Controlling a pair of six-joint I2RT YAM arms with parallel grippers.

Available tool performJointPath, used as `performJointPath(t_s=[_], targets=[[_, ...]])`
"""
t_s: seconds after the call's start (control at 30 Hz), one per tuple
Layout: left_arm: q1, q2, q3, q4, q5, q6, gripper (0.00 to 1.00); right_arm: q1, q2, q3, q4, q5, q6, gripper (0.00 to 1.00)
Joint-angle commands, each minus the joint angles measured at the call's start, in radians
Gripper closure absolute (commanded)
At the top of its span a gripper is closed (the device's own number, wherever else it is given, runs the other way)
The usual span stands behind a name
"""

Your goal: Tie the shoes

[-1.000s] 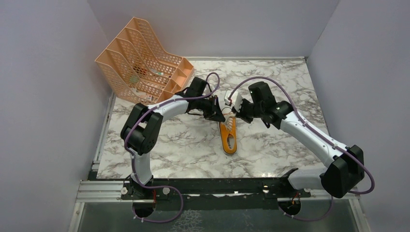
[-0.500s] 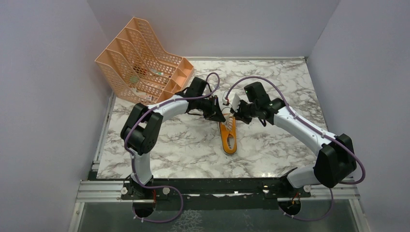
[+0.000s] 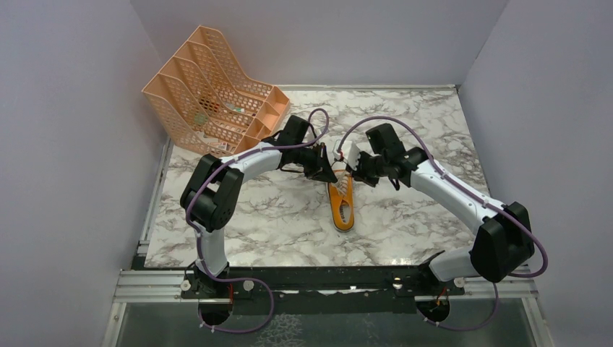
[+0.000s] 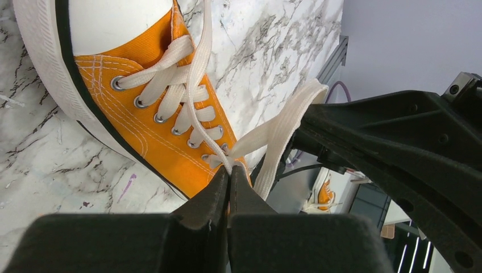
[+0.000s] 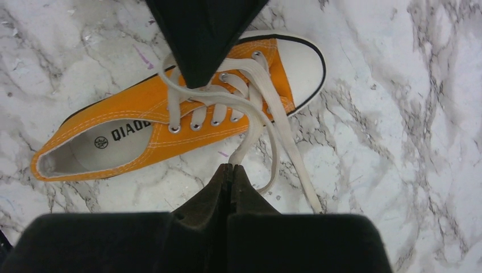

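A small orange sneaker [image 3: 342, 206] lies mid-table with its white toe cap pointing away from the arm bases. Both grippers meet over its laced end. My left gripper [image 3: 333, 176] is shut on a white lace [image 4: 282, 129] just above the top eyelets of the shoe [image 4: 165, 133]; the fingertips [image 4: 221, 181] pinch it tight. My right gripper [image 3: 353, 174] is shut on the other white lace [image 5: 250, 135], held a little off the side of the shoe [image 5: 142, 133]. In the right wrist view the left gripper's black finger [image 5: 202, 40] hangs over the eyelets. A loose lace end [image 5: 295, 165] trails on the marble.
A peach mesh file rack [image 3: 217, 90] stands at the back left corner of the marble table [image 3: 275, 217]. Grey walls close in the left, back and right sides. The black rail with the arm bases [image 3: 325, 278] runs along the near edge.
The right arm has lowered its gripper slightly. Both grippers stay shut on the laces and the shoe has not moved.
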Motion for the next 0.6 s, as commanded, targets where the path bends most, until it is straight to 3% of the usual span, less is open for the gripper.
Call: performJointPath(t_s=[0.0, 0.33, 0.57], targets=[[-0.006, -0.02, 0.027, -0.019, 0.001, 0.032, 1.0, -0.002, -0.02, 0.007, -0.094, -0.113, -0.099, 0.99], [-0.006, 0.001, 0.038, -0.031, 0.045, 0.18, 1.0, -0.004, -0.067, 0.026, -0.26, -0.307, -0.182, 0.99], [-0.006, 0.002, 0.02, -0.031, 0.049, 0.234, 1.0, -0.005, -0.079, 0.056, -0.256, -0.174, -0.135, 0.99]])
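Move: Both my hands already pinch the laces. From my right hand the crossed lacing by my left fingertips lies about 2 cm back, 4 cm left and 5 cm below, and the shoe opening, towards which I now carry the lace, about 11 cm back, 3 cm left and 6 cm down. From my left hand that opening is some 9 cm back, 3 cm right and 5 cm down, with the lacing only about 2 cm to the right and 4 cm below. I draw my right hand back about 6 cm along the right side of the shoe, from beside the lacing towards the opening, keeping the lace pinched and turning the wrist some 15 degrees, mostly counter-clockwise. My left hand keeps its pinch on the other lace over the lacing and stays in place, only rolling some 10 degrees about its fingers. ##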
